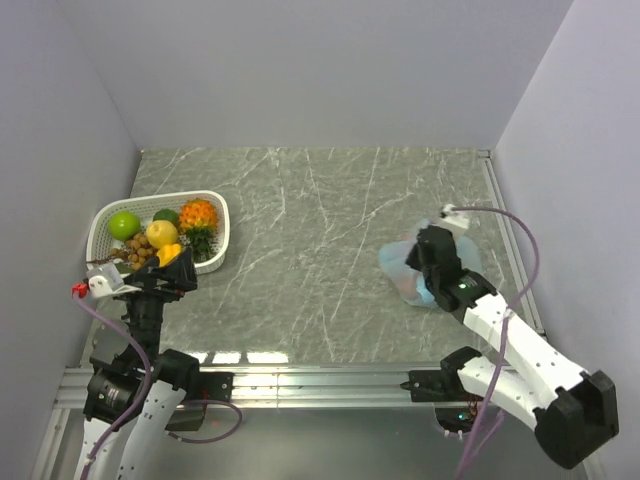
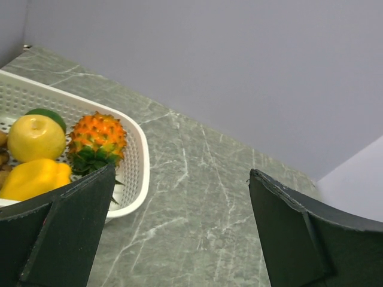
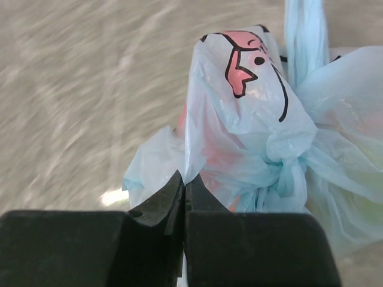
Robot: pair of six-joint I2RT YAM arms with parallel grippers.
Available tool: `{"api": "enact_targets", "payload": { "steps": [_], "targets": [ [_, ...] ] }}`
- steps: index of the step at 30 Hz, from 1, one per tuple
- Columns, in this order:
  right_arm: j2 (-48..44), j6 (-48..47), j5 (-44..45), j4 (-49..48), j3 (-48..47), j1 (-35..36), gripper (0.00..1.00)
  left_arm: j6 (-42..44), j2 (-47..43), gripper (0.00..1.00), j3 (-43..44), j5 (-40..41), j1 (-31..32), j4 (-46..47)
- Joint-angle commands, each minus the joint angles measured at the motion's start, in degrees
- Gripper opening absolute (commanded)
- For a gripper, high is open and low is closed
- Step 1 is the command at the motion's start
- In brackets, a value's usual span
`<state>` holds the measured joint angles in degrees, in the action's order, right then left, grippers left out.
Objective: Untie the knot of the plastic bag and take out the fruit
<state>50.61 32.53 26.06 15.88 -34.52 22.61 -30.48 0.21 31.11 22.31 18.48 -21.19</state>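
Observation:
The pale blue plastic bag (image 1: 400, 268) lies on the table at the right. In the right wrist view the bag (image 3: 251, 119) shows a pink cartoon print, and its knot (image 3: 286, 174) is a small bunched twist to the right of my fingers. A reddish fruit (image 3: 206, 152) shows dimly through the film. My right gripper (image 3: 186, 181) is shut on a fold of the bag's film left of the knot; it also shows in the top view (image 1: 426, 262). My left gripper (image 2: 182, 174) is open and empty above the table beside the basket, and it shows in the top view (image 1: 172, 272).
A white slotted basket (image 1: 224, 226) stands at the far left. It holds a green apple (image 1: 124, 224), a yellow fruit (image 1: 161, 234) and an orange spiky fruit (image 1: 198, 214). The left wrist view shows the basket (image 2: 141, 160) and the spiky fruit (image 2: 97, 139). Walls enclose the table.

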Motion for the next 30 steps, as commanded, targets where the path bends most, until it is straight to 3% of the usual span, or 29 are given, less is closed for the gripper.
{"api": "enact_targets", "payload": {
  "steps": [1, 6, 9, 12, 13, 14, 16, 19, 21, 24, 30],
  "targets": [
    [3.8, -2.7, -2.2, -4.5, -6.0, 10.5, 0.0, 1.7, -1.9, 0.99, -0.1, -4.1, 0.2, 3.3],
    [12.6, -0.1, 4.8, -6.4, -10.3, 25.3, 0.0, 0.2, 6.5, 0.99, 1.3, -9.4, 0.5, 2.6],
    [19.7, 2.2, 5.9, -8.3, -13.3, 32.5, 0.02, -0.5, 16.5, 0.99, 1.8, -16.8, 0.6, 3.1],
    [27.1, 1.7, 3.1, -9.9, -17.7, 36.7, 0.29, -1.9, 24.3, 0.99, 3.6, -21.8, 0.6, 3.9],
    [28.3, 1.2, 1.5, -10.0, -20.5, 37.5, 0.52, -2.8, 26.1, 0.99, 4.0, -23.1, 0.6, 4.1],
    [29.0, -0.1, 0.7, -9.8, -21.9, 38.5, 0.59, -3.3, 27.7, 0.99, 4.7, -24.1, 0.6, 4.5],
    [29.7, -1.9, 0.5, -8.4, -25.0, 38.6, 0.73, -4.2, 31.9, 0.99, 6.6, -26.5, 0.6, 4.8],
    [26.7, -5.5, 4.2, -7.1, -25.5, 38.6, 0.79, -5.5, 36.0, 0.99, 9.1, -28.5, 0.7, 4.9],
    [23.0, -8.7, 7.4, -6.4, -24.6, 36.9, 0.81, -6.4, 39.0, 0.99, 10.7, -30.1, 0.8, 4.8],
    [17.6, -10.7, 5.5, -5.7, -22.4, 31.6, 0.82, -8.7, 43.0, 0.99, 11.8, -32.1, 2.0, 6.2],
    [9.0, -9.6, -7.5, -11.6, -12.7, 19.7, 0.82, -10.6, 52.6, 0.99, 15.6, -29.7, 10.5, 9.7]
  ]
}}
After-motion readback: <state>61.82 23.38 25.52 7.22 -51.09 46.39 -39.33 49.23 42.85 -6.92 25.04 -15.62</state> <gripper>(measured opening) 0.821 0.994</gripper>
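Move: The clear mid-table spot the bag is being taken to lies about 16 cm left of the right hand, 3 cm ahead and 6 cm below. The right hand's fingers are already shut on the bag, whose middle is about 5 cm to the right and 3 cm ahead. From the left hand that spot is some 32 cm right, 12 cm ahead and 21 cm below; the fruit basket stands 14 cm left and 18 cm ahead of this hand, the pineapple in it 5 cm left and 20 cm ahead. The right hand, still pinching the plastic bag, sweeps it fast to the left towards mid-table, turning counter-clockwise, and opens near the end of a roughly 27 cm run to let go, then backs off some 10 cm to the right while rising about as much and tipping its fingers up, ending open above the knot. Meanwhile the open left hand swings about 16 cm right towards the bag, sinking and reaching forward some 7 cm each, tipping its fingers down about 30 degrees and turning clockwise. ##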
